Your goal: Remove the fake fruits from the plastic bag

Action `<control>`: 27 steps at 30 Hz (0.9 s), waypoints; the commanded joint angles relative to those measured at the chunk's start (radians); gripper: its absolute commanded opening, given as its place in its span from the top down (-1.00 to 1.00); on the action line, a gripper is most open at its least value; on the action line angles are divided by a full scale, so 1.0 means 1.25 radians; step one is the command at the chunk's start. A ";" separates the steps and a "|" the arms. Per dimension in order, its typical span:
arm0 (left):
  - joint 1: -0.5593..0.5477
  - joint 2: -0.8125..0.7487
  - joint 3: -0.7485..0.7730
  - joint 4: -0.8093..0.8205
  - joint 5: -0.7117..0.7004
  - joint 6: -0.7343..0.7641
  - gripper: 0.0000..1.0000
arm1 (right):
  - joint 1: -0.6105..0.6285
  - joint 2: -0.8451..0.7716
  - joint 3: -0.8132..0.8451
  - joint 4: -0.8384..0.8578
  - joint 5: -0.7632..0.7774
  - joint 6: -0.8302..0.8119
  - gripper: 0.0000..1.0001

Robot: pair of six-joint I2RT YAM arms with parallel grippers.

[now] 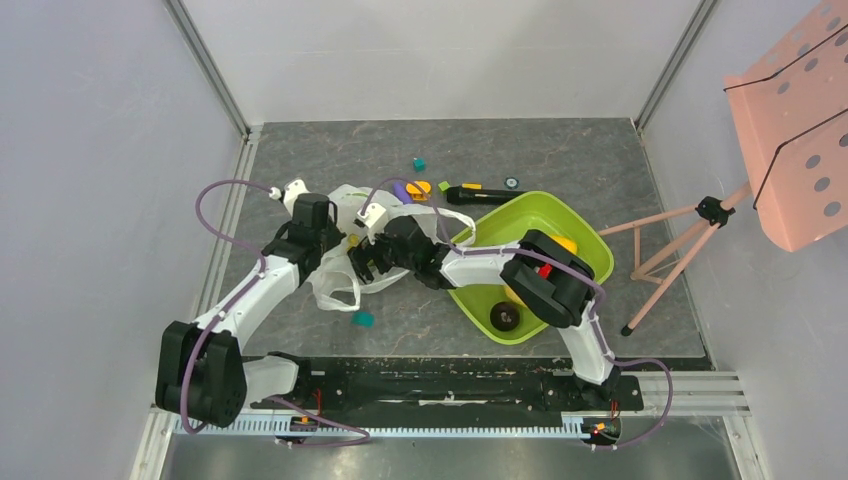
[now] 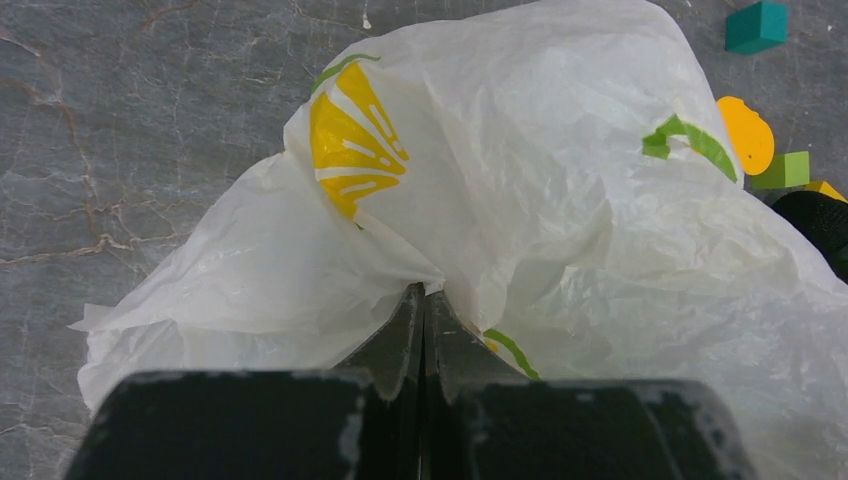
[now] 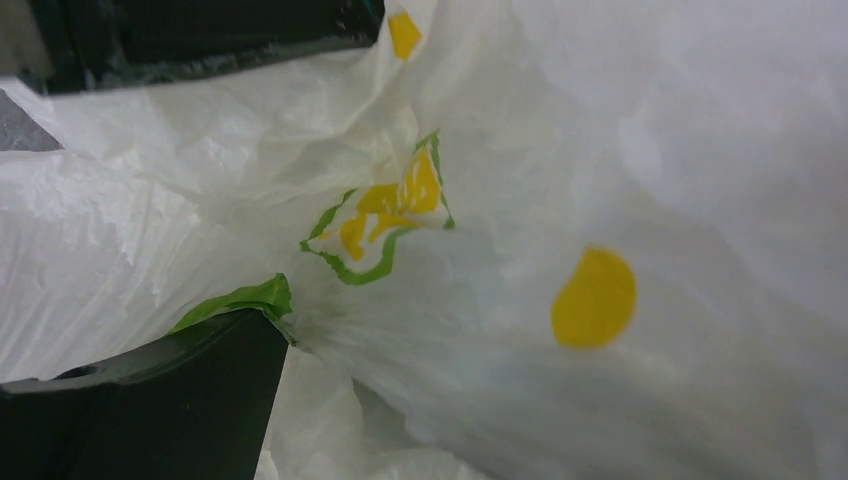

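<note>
The plastic bag [image 1: 340, 282], white and crinkly with lemon prints, lies crumpled on the grey floor between my two grippers. My left gripper [image 1: 330, 240] is shut on a pinch of the bag's film [image 2: 427, 290]. My right gripper [image 1: 363, 262] stands wide open against the bag [image 3: 560, 200], one finger [image 3: 150, 400] low on the left and the other along the top edge. No fruit shows in either wrist view. In the lime-green tray [image 1: 590, 240] lie a dark ball [image 1: 505, 316] and a yellow fruit [image 1: 566, 243], partly hidden behind my right arm.
Toy pieces lie around the bag: a teal block [image 1: 363, 319] in front, another teal block [image 2: 756, 26], an orange piece [image 2: 745, 133], a green block [image 2: 785, 170] and a purple cylinder [image 1: 400, 187] behind. A pink stand [image 1: 790, 130] rises at the right.
</note>
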 commanded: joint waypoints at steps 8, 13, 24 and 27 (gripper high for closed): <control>0.004 0.012 -0.018 0.063 0.021 -0.021 0.94 | -0.022 0.067 0.075 0.031 -0.024 0.002 -0.88; 0.004 0.015 -0.020 0.064 0.025 -0.018 0.94 | -0.027 0.061 0.059 0.051 -0.017 0.007 -0.54; 0.005 0.003 -0.029 0.064 0.015 -0.022 0.94 | -0.027 -0.173 -0.131 0.062 0.041 -0.016 -0.29; 0.005 -0.003 -0.031 0.064 0.015 -0.023 0.94 | -0.027 -0.241 -0.174 0.032 0.069 -0.023 -0.28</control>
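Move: The right hand is open and already inside the bag. The green fruit lies hidden by a fold, roughly 2 cm ahead of the fingertips, level with them sideways and about 3 cm lower. A teal block sits on the table some 10 cm back and 1 cm right, and the green tray's middle is about 33 cm right and level ahead. From the left hand, which pinches the bag, the fruit is some 2 cm back, 5 cm right and 8 cm below. Among the bag's folds, with plastic still around its fingers, the right hand eases forward and down about 2 cm and closes from wide open to roughly two-thirds. It then backs out to the right towards the tray, some 4 cm, drawing back a little and rising about 4 cm from its lowest point, with the fingers not on the fruit. The left hand keeps its pinch on the bag wall almost in place. ##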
